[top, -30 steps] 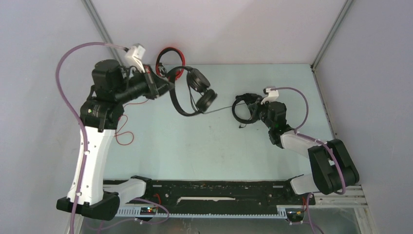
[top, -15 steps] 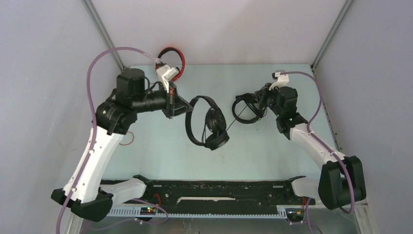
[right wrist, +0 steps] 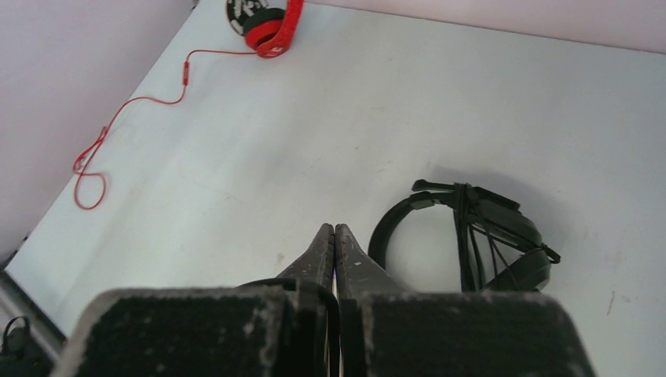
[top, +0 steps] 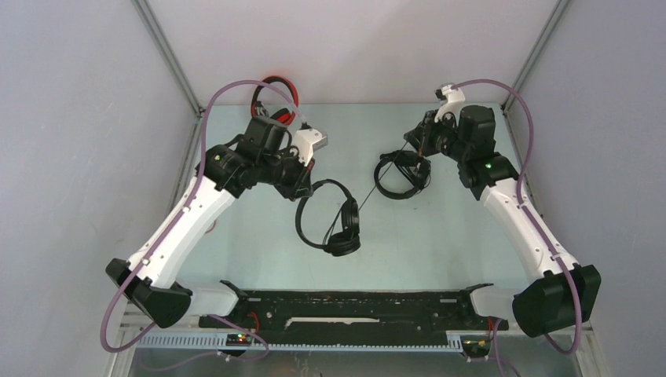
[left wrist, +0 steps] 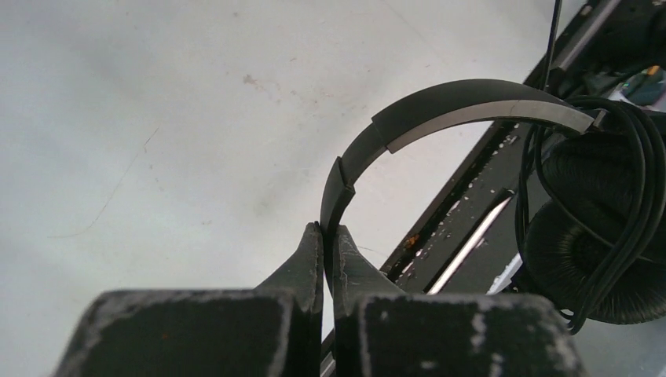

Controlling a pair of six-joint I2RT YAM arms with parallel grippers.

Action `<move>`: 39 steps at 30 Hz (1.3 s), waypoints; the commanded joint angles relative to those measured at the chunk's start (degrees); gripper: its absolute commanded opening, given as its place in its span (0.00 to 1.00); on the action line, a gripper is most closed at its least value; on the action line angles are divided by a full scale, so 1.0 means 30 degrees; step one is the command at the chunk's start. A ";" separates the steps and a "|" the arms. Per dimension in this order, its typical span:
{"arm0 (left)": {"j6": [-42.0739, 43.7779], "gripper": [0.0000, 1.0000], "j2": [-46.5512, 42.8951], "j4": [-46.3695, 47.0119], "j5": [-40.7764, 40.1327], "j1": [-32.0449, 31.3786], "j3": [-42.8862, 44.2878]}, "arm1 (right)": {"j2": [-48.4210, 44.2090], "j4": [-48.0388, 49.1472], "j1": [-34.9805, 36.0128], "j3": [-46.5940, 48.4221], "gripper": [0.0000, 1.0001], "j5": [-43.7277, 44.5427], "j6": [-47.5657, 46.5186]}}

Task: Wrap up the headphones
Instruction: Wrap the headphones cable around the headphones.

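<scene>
One pair of black headphones point(top: 330, 218) hangs in the air over the middle of the table. My left gripper point(top: 309, 187) is shut on its headband point(left wrist: 440, 106); its cable is looped around the ear cups point(left wrist: 597, 228). From there a thin black cable point(top: 382, 179) runs taut up to my right gripper point(top: 411, 146), which is shut on it point(right wrist: 334, 228). A second black pair point(right wrist: 471, 236), with its cable wound round it, lies on the table below my right gripper. A red pair point(right wrist: 271, 27) lies at the far left corner, its red cable point(right wrist: 118, 133) trailing loose.
The left wall and its metal post point(top: 169, 55) stand close behind my left arm. The right wall post point(top: 534, 55) is near my right wrist. A black rail point(top: 353, 306) runs along the near edge between the arm bases.
My left arm has lowered the hanging black pair a little toward the near side and turned it. My right gripper has lifted, drawing the cable taut.
</scene>
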 commanded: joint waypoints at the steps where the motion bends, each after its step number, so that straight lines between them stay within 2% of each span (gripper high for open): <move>1: 0.0244 0.00 0.0107 -0.0162 -0.1578 -0.0674 0.0921 | 0.0099 -0.1738 -0.0072 0.1864 0.00 -0.1711 -0.0478; 9: 0.1603 0.00 -0.0043 0.0962 -0.1462 -0.1433 0.0153 | 0.0971 -0.1221 0.0188 0.2176 0.00 -0.2624 0.0204; 15: 0.2124 0.00 0.0733 0.0967 -0.1542 -0.1497 0.0395 | 0.1548 -0.1799 0.0132 0.2835 0.00 -0.1783 0.0425; 22: 0.2159 0.00 0.2645 -0.0398 -0.4008 -0.1555 0.1445 | 0.2412 -0.2933 0.0652 0.4356 0.00 -0.2104 0.0648; 29: 0.1940 0.00 0.2842 0.0984 -0.5828 -0.1551 0.1022 | 0.4191 -0.4988 0.1696 0.6727 0.00 -0.2609 0.0796; 33: 0.1717 0.00 0.2998 0.1497 -0.7621 -0.1554 0.0573 | 0.4141 -0.4854 0.2476 0.6935 0.00 -0.3153 0.1090; 39: 0.1285 0.00 0.3871 0.1778 -0.8906 -0.1524 0.0863 | 0.4033 -0.4566 0.3592 0.7509 0.00 -0.4520 0.2092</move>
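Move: The held headphones' ear cups hang some 10 cm back and 10 cm to the right of the left hand, about 3 cm lower. They lie about 25 cm back and 17 cm left of the right hand, roughly 5 cm below it. The already wrapped black headphones on the table are about 11 cm ahead, 6 cm right and 25 cm below the right hand. The cable, still pinched near its plug in the shut right fingers, is carried about 9 cm left, mostly in the later half and drifting slightly back, towards the held headphones, as that hand swings some 15 degrees counter-clockwise and tips down. The left hand keeps its grip on the headband, almost waits, then sinks about 5 cm and goes 6 cm forward, its fingers tilting about 20 degrees steeper. ##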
